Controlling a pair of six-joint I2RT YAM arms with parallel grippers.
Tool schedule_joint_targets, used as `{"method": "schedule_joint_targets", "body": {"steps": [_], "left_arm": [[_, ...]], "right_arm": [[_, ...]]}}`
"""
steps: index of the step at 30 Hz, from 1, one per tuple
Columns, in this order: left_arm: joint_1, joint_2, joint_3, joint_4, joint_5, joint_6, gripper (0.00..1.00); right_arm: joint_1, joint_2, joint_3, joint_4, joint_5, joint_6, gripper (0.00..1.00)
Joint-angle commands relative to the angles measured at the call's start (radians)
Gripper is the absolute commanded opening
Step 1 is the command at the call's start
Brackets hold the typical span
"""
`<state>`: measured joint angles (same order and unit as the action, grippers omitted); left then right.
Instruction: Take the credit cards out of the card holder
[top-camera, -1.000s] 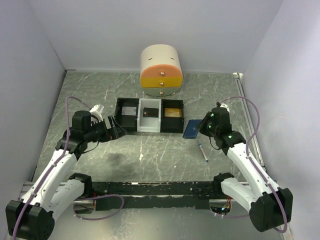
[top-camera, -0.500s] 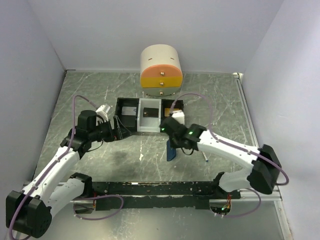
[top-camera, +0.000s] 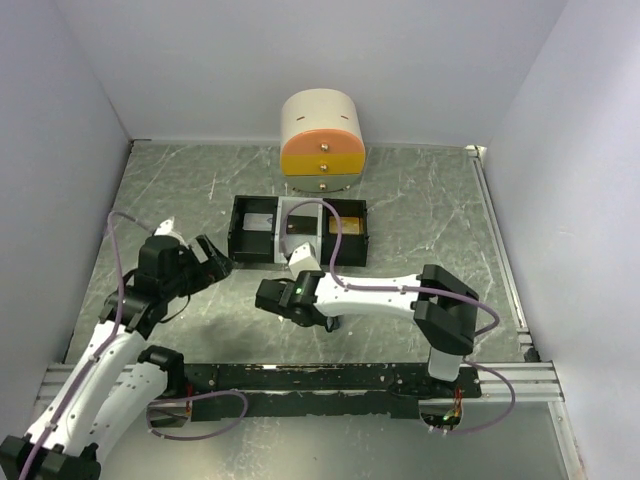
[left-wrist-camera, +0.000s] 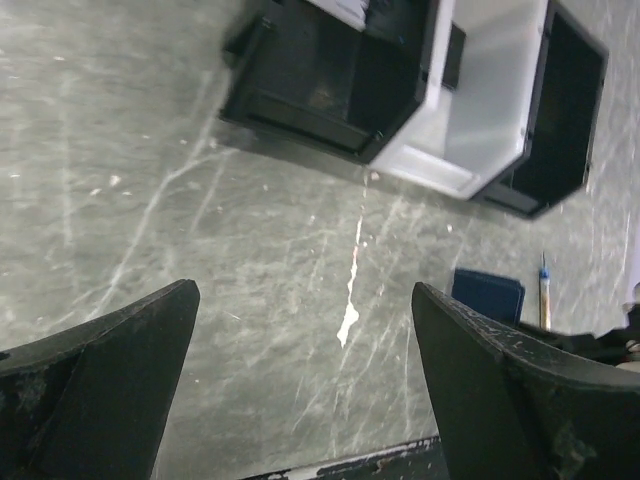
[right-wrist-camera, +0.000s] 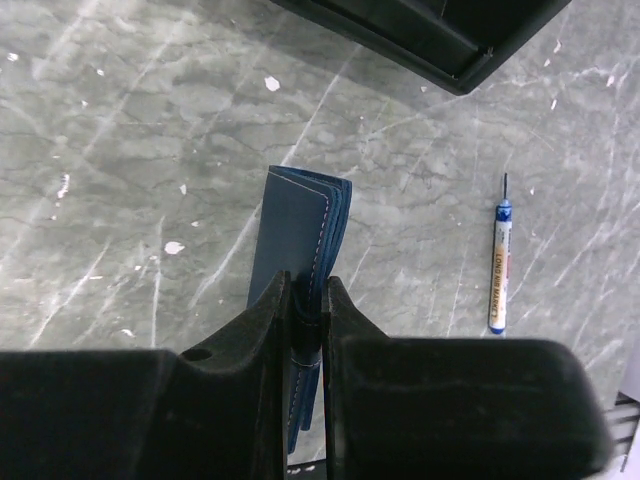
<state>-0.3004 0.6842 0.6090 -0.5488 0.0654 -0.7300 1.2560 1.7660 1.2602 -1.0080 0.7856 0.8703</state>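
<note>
The card holder, dark blue and folded, stands edge-on between the fingers of my right gripper, which is shut on its near end over the table in front of the tray. In the left wrist view the card holder shows at the right, beyond my open, empty left gripper. Seen from the top, the left gripper hovers left of the tray. A tan-gold credit card lies in the tray's right compartment. No card shows sticking out of the holder.
The black-and-white three-compartment tray sits mid-table, with a cream and orange drawer unit behind it. A thin white pen-like stick with a blue tip lies to the right of the card holder. The right arm stretches across the table's front.
The right arm has swung left, carrying the card holder from right of the tray to in front of it. The left gripper has drawn back from the tray's left compartment.
</note>
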Motion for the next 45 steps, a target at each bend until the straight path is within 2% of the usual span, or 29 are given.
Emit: {"method": "schedule_joint_targets", "body": {"steps": [1,4,5,7,11,15,19,23,27,31,35,39,41,45], "left_arm": [[-0.003,-0.091,0.064,-0.145,-0.236,-0.1,1.0],[-0.003,-0.155,0.08,-0.19,-0.302,-0.132,1.0],[-0.003,-0.173,0.084,-0.2,-0.317,-0.137,1.0],[-0.003,-0.206,0.093,-0.214,-0.338,-0.14,1.0],[-0.003,-0.237,0.114,-0.236,-0.361,-0.141,1.0],[-0.003,-0.231,0.133,-0.256,-0.343,-0.139,1.0],[-0.003,-0.216,0.123,-0.24,-0.269,-0.116,0.99],[-0.003,-0.19,0.095,-0.175,-0.086,-0.074,0.97],[-0.003,-0.132,-0.005,-0.005,0.164,-0.082,0.96],[-0.024,-0.069,-0.068,0.078,0.291,-0.095,0.88],[-0.078,-0.092,-0.081,0.103,0.229,-0.095,0.85],[-0.137,-0.019,-0.137,0.237,0.234,-0.137,0.8],[-0.215,0.052,-0.127,0.259,0.171,-0.141,0.79],[-0.417,0.197,-0.034,0.202,-0.039,-0.147,0.78]], "right_arm": [[0.02,0.012,0.008,-0.007,0.07,0.01,0.03],[0.023,-0.002,-0.017,0.09,0.01,-0.06,0.07],[0.023,-0.011,-0.028,0.133,-0.019,-0.097,0.11],[0.023,-0.038,-0.065,0.224,-0.083,-0.147,0.25],[0.022,-0.068,-0.09,0.349,-0.179,-0.208,0.31],[0.021,-0.062,-0.078,0.401,-0.244,-0.229,0.45],[0.016,-0.108,-0.1,0.506,-0.328,-0.242,0.49],[-0.013,-0.197,-0.161,0.577,-0.347,-0.193,0.51],[-0.134,-0.305,-0.329,0.628,-0.43,-0.089,0.5],[-0.277,-0.469,-0.532,0.792,-0.58,-0.04,0.49],[-0.359,-0.583,-0.684,0.904,-0.685,-0.007,0.48],[-0.419,-0.651,-0.773,0.948,-0.74,0.014,0.47],[-0.434,-0.675,-0.804,0.963,-0.742,0.019,0.47],[-0.446,-0.704,-0.845,0.997,-0.739,0.024,0.46]]}}
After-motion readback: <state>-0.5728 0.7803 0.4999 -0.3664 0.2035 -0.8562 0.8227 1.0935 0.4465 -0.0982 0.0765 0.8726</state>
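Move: The card holder is on edge, still pinched in the shut right fingers, its middle some 2 cm back of that hand and 3 cm lower. The table spot it goes to lies about 3 cm back, 4 cm left and 6 cm below. The tray box is roughly 16 cm ahead and 8 cm left of the right hand; the pen is about 16 cm right and 1 cm back. From the left hand, the card holder is some 26 cm right, 5 cm back and 10 cm down. The card holder is laid down on the bare table and let go: the right hand eases left about 9 cm and slightly down as its fingers open halfway, then lifts a little and swings back right and down, rolling left side up some 55 degrees. The left hand goes left and up, then turns back right, down and clockwise towards the holder, its opening narrowing slightly. ##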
